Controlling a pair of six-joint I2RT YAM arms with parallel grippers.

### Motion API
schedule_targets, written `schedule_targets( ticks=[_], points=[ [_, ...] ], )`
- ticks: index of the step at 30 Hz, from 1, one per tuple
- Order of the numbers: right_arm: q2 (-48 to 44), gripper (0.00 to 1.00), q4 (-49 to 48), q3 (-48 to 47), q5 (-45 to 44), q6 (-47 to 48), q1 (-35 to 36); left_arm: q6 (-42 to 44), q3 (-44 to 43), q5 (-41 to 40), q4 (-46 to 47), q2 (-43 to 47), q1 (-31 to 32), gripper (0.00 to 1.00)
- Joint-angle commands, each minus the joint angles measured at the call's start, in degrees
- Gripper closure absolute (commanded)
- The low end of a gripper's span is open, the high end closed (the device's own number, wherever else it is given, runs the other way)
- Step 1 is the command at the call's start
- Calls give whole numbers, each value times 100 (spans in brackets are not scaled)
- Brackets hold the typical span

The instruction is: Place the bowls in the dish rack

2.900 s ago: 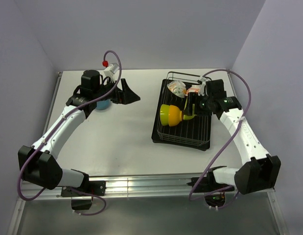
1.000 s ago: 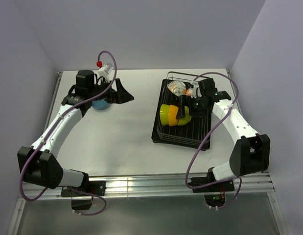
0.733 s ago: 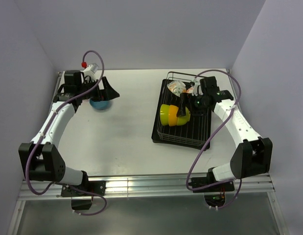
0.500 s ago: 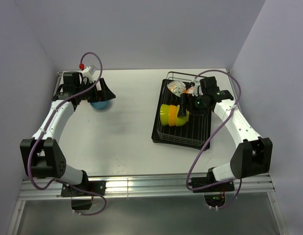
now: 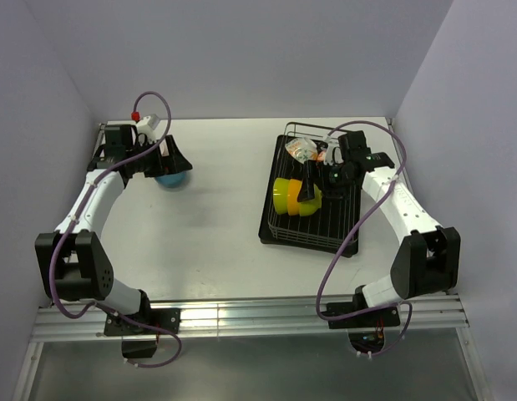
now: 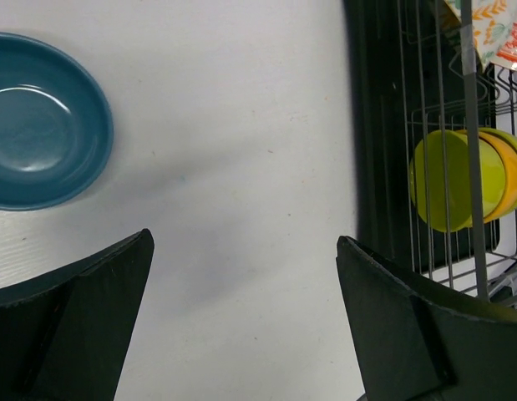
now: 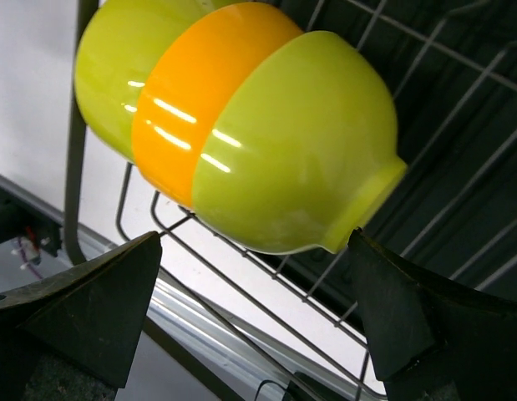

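The blue bowl (image 5: 170,178) sits upright on the white table at the far left, and in the left wrist view the blue bowl (image 6: 41,121) lies ahead-left of my left gripper (image 6: 245,238). My left gripper (image 5: 176,160) hovers open just above it, holding nothing. In the black dish rack (image 5: 312,238) a lime green bowl (image 7: 300,142), an orange bowl (image 7: 183,100) and a second lime green bowl (image 7: 116,58) stand nested on edge. My right gripper (image 7: 255,238) is open, its fingers either side of the nearest lime bowl's base. A cream-white packet (image 5: 301,150) and a salmon-red bowl (image 5: 329,154) lie at the rack's far end.
The rack's raised wire rim (image 6: 468,125) stands between my left wrist view and the nested bowls. Grey walls close in the table (image 5: 216,217) at the back and both sides. An aluminium rail (image 5: 241,313) runs along the near edge by the arm bases.
My left arm has swung left and back, bringing its open gripper over the blue bowl. The lime bowl that hung at my right gripper now rests nested against the orange one.
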State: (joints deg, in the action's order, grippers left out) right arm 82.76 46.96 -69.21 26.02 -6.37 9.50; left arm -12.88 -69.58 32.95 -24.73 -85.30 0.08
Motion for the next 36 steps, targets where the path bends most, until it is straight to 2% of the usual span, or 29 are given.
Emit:
schedule_targets(
  ticks=[1,9,16,26,36],
  points=[
    [56,0,-170,-75,491,-22,26,58,23,-25,91,-84,-210,4],
    [161,0,-91,-128,694,-22,35,119,-3,-227,30,-321,-342,5],
    [-23,0,41,-180,-43,39,35,93,155,-579,187,-374,-368,6],
    [-366,0,322,-523,-685,83,26,-258,393,-1264,531,-584,-412,15],
    [-788,0,428,-708,-721,92,-36,-689,261,-1616,961,-1269,-702,27]
  ],
)
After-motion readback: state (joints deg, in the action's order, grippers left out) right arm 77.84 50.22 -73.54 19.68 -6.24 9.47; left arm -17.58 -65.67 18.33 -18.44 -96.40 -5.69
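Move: The blue bowl lies about 10 cm ahead of the open left hand, 5 cm to its left and 16 cm below. The white bowl is some 7 cm farther out and 7 cm farther left than the blue one. For the right hand in the rack, the nearer green bowl is about 4 cm ahead, 4 cm left and 7 cm below, with the orange bowl 4 cm left of it and the other green bowl 8 cm left. Towards the blue bowl the left hand sinks about 10 cm while moving some 8 cm left and a little forward, turning roughly 20 degrees counter-clockwise, tipping down and narrowing its fingers by a quarter. At the nearer green bowl's foot the right hand, still wide open, presses briefly left, then backs off right and rises about 4 cm clear. ##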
